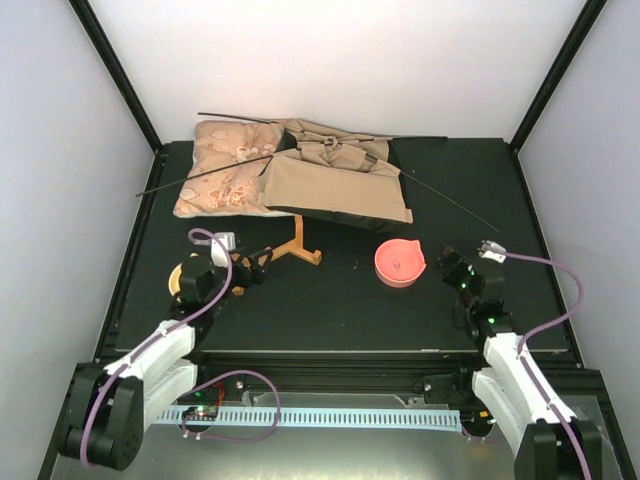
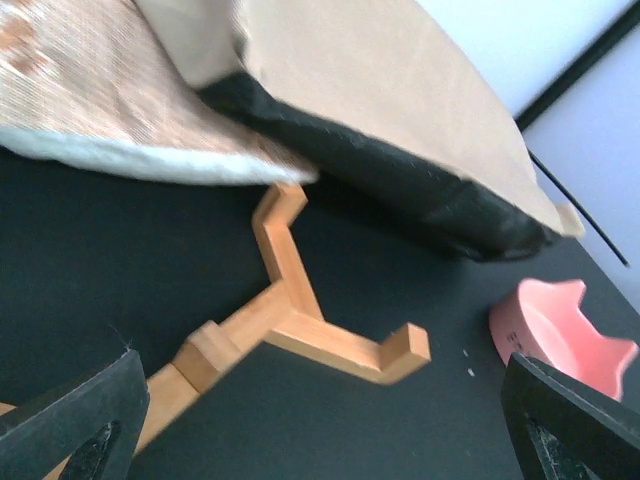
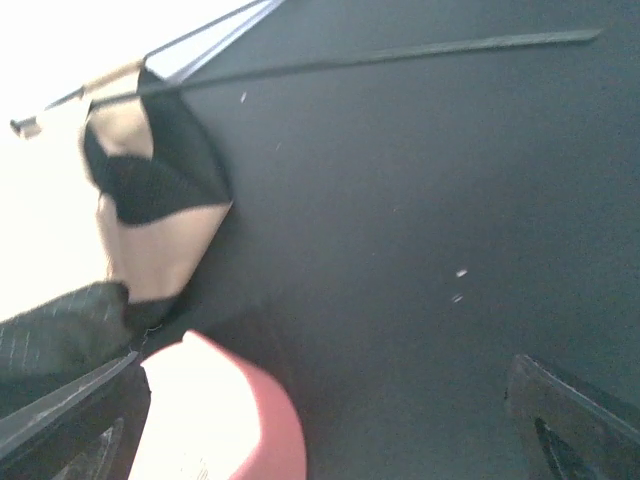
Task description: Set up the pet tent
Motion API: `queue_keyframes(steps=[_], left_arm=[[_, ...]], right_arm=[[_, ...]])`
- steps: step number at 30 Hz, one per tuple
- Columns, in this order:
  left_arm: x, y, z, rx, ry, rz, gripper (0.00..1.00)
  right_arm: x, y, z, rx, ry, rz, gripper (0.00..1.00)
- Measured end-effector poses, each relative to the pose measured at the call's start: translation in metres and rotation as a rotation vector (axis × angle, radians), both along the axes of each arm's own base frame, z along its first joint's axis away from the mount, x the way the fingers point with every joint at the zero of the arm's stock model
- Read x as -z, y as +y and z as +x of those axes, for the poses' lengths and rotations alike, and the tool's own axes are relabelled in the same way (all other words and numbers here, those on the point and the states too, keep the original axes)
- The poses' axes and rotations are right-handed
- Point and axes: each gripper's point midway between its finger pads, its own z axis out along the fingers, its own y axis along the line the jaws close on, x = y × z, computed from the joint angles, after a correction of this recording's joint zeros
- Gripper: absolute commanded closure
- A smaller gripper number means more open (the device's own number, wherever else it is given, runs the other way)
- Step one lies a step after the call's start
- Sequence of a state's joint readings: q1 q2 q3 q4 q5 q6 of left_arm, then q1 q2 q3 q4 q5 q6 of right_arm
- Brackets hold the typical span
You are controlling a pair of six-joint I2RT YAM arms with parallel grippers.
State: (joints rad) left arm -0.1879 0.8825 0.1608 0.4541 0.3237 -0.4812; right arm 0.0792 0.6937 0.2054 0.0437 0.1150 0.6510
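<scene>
The pet tent (image 1: 335, 180) lies collapsed at the back middle of the table, tan fabric over black lining, with thin black poles (image 1: 450, 200) sticking out to both sides. The left wrist view shows its tan top and black edge (image 2: 400, 130), and the right wrist view shows one corner (image 3: 150, 200) and a pole (image 3: 400, 52). My left gripper (image 1: 255, 268) is open just in front of a wooden stand (image 2: 300, 320), with nothing between its fingers (image 2: 75, 425). On the right, my right gripper (image 1: 450, 265) is open and empty beside a pink bowl (image 3: 220, 420).
A beige floral cushion (image 1: 225, 180) lies against the tent's left side. The wooden stand (image 1: 300, 250) rests in front of the tent. The pink bowl (image 1: 400, 264) sits right of centre. A round wooden piece (image 1: 180, 280) lies by the left arm.
</scene>
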Motion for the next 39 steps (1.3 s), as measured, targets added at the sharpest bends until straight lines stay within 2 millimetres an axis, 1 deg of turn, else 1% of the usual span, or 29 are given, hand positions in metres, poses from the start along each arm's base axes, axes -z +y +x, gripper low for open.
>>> queue_keyframes(steps=[3, 5, 9, 10, 11, 14, 16, 20, 22, 25, 29, 32, 36, 37, 39], left_arm=[[0.011, -0.014, -0.004, 0.088, 0.043, -0.016, 0.01], [0.014, -0.025, -0.007, 0.159, 0.057, -0.036, 0.01], [0.009, -0.042, -0.012, 0.265, 0.045, -0.076, 0.01], [0.007, -0.045, -0.013, 0.287, 0.037, -0.084, 0.01], [0.005, -0.047, -0.014, 0.305, 0.029, -0.090, 0.01], [-0.003, -0.052, -0.017, 0.342, -0.003, -0.102, 0.01], [-0.006, -0.053, -0.017, 0.350, -0.016, -0.103, 0.01], [-0.007, -0.053, -0.018, 0.353, -0.020, -0.104, 0.01], [-0.009, -0.054, -0.018, 0.357, -0.028, -0.105, 0.01], [-0.013, -0.054, -0.018, 0.366, -0.048, -0.108, 0.01], [-0.019, -0.055, -0.019, 0.370, -0.073, -0.108, 0.01], [-0.021, -0.055, -0.019, 0.371, -0.078, -0.109, 0.01], [-0.021, -0.055, -0.019, 0.372, -0.080, -0.108, 0.01], [-0.022, -0.055, -0.019, 0.372, -0.083, -0.108, 0.01], [-0.025, -0.055, -0.020, 0.372, -0.094, -0.108, 0.01]], right_arm=[[0.008, 0.016, 0.005, -0.100, 0.054, 0.006, 0.01], [0.013, 0.028, 0.011, -0.168, 0.106, 0.015, 0.06], [0.018, 0.052, 0.026, -0.304, 0.212, 0.025, 0.12], [0.018, 0.055, 0.029, -0.325, 0.229, 0.022, 0.15], [0.020, 0.059, 0.032, -0.348, 0.249, 0.020, 0.17], [0.025, 0.067, 0.034, -0.398, 0.307, 0.008, 0.17], [0.031, 0.072, 0.031, -0.421, 0.355, -0.002, 0.14], [0.036, 0.081, 0.024, -0.454, 0.434, -0.043, 0.13], [0.040, 0.082, 0.023, -0.458, 0.463, -0.070, 0.13], [0.049, 0.076, 0.022, -0.434, 0.520, -0.100, 0.12], [0.063, 0.060, 0.024, -0.353, 0.619, -0.154, 0.12], [0.070, 0.048, 0.029, -0.291, 0.681, -0.193, 0.13], [0.076, 0.037, 0.034, -0.210, 0.741, -0.228, 0.28], [0.075, 0.033, 0.035, -0.177, 0.755, -0.232, 0.31], [0.072, 0.018, 0.039, -0.081, 0.775, -0.248, 0.34]])
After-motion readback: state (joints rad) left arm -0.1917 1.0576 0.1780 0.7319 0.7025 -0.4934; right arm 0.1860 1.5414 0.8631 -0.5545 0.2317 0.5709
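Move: The pink bowl sits about 10 cm to the right hand's left and 1 cm ahead, its middle some 10 cm below. The tent's near right corner is roughly 9 cm ahead and 8 cm left of that hand; the loose pole tip lies around 8 cm ahead and 12 cm to its right. From the left hand, the bowl is about 30 cm right, 2 cm back and 12 cm below. Right hand swings about 8 cm left, dips, then returns hooking the bowl's rim, partly closing; left hand shifts right. ##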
